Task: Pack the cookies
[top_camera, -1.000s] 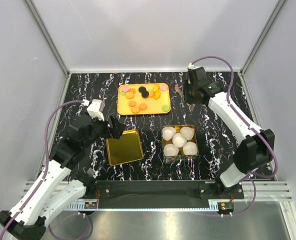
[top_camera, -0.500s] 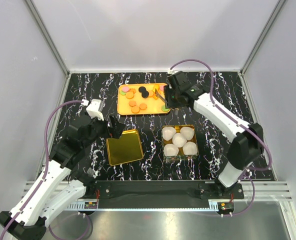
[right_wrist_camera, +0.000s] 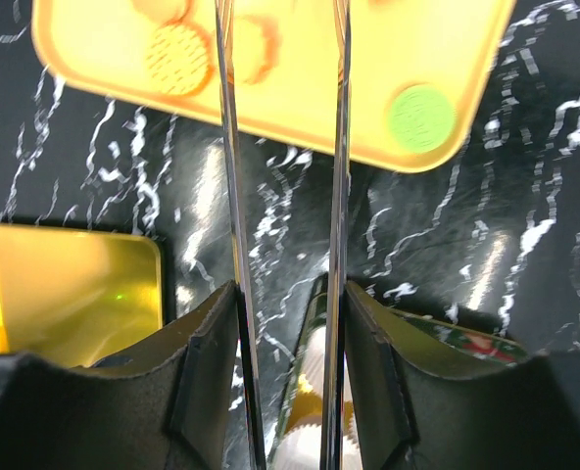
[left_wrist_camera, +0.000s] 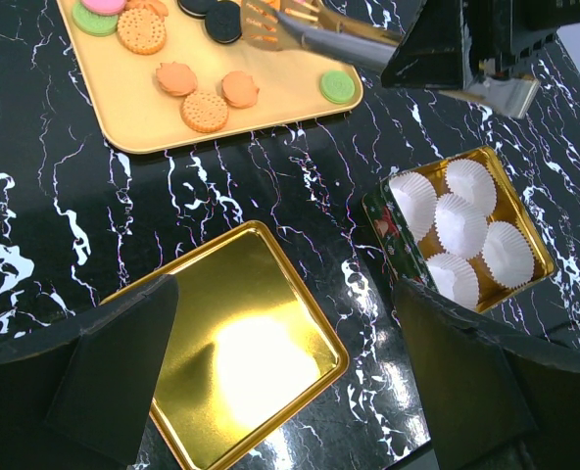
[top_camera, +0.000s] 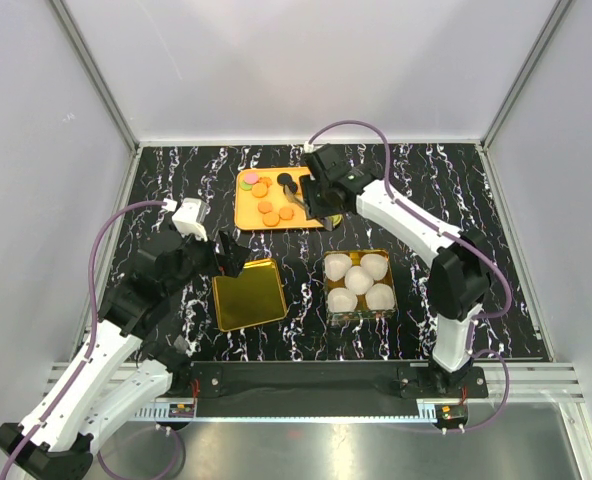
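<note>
The cookies [top_camera: 260, 190] lie on an orange tray [top_camera: 244, 208] at the back: mostly orange discs, two black, some green and pink. The left wrist view shows the cookies [left_wrist_camera: 204, 110] on the tray [left_wrist_camera: 123, 98]. My right gripper [top_camera: 321, 195] hovers over the tray's right part, shut on metal tongs [left_wrist_camera: 310, 34]. In the right wrist view the tongs [right_wrist_camera: 229, 147] run as two blades, apart, between my fingers [right_wrist_camera: 288, 333], towards an orange cookie [right_wrist_camera: 177, 59] and a green one [right_wrist_camera: 421, 117]. Open and empty, my left gripper [left_wrist_camera: 290, 372] hangs above a gold lid [left_wrist_camera: 236, 352].
A gold tin [top_camera: 359, 285] lined with several white paper cups [left_wrist_camera: 457, 230] stands right of centre, in front of the tray. The gold lid [top_camera: 248, 293] lies left of it, under my left gripper [top_camera: 226, 255]. Grey walls enclose the black marbled table.
My right arm has swung left from the back right of the table to over the tray, carrying the tongs. The left arm has not moved.
</note>
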Motion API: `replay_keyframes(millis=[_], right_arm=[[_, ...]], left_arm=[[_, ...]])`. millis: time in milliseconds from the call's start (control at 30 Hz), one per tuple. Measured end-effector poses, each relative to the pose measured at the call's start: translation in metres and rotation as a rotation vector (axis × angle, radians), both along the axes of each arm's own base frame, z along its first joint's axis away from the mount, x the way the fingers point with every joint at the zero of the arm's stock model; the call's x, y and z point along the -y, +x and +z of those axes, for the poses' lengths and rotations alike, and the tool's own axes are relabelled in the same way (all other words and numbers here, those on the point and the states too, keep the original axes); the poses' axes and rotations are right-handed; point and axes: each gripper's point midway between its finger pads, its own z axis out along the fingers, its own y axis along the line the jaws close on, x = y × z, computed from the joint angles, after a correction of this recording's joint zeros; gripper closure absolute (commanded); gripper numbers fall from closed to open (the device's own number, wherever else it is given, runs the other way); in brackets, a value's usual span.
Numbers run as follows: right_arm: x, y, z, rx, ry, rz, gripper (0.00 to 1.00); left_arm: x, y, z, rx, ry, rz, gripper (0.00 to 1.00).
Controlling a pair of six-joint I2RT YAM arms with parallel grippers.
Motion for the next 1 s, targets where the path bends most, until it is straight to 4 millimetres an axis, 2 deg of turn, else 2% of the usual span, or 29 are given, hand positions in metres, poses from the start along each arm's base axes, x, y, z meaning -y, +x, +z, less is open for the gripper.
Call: replay_keyframes(millis=[133, 333, 767, 1000], right_arm=[[-0.016, -0.014, -0.001, -0.007, 0.002, 0.037, 0.48], [-0.029, -0.024, -0.004, -0.016, 0.003, 0.062, 0.48], [-0.030, -0.024, -0.032, -0.065, -0.039, 0.061, 0.48], [-0.030, -0.024, -0.036, -0.073, -0.046, 0.061, 0.48]], left_arm=[[0.000, 0.000, 0.000, 0.000, 0.000, 0.002, 0.01], [0.000, 0.000, 0.000, 0.000, 0.000, 0.002, 0.01], [0.000, 0.000, 0.000, 0.000, 0.000, 0.002, 0.01], [0.000, 0.000, 0.000, 0.000, 0.000, 0.002, 0.01]])
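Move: The right hand holds the open tongs high over the tray. The orange cookie they go for, rightmost of the three near the front edge, lies about 6 cm ahead, 7 cm left and 14 cm below. A round orange cookie sits some 4 cm left of it and 1 cm nearer; the front green cookie is about 10 cm right of it and 1 cm nearer. From the left hand, the aimed-at cookie is roughly 18 cm ahead, 9 cm right, 22 cm down. Still gripping the tongs, with their arms kept apart, the right hand slides about 3 cm left and some 2.5 cm back to line the tips up with the rightmost front orange cookie. It then sinks nearly straight down about 3.5 cm, the wrist turning only some 5 degrees, and eases to a stop with the tips around the cookie; touch can't be made out. ##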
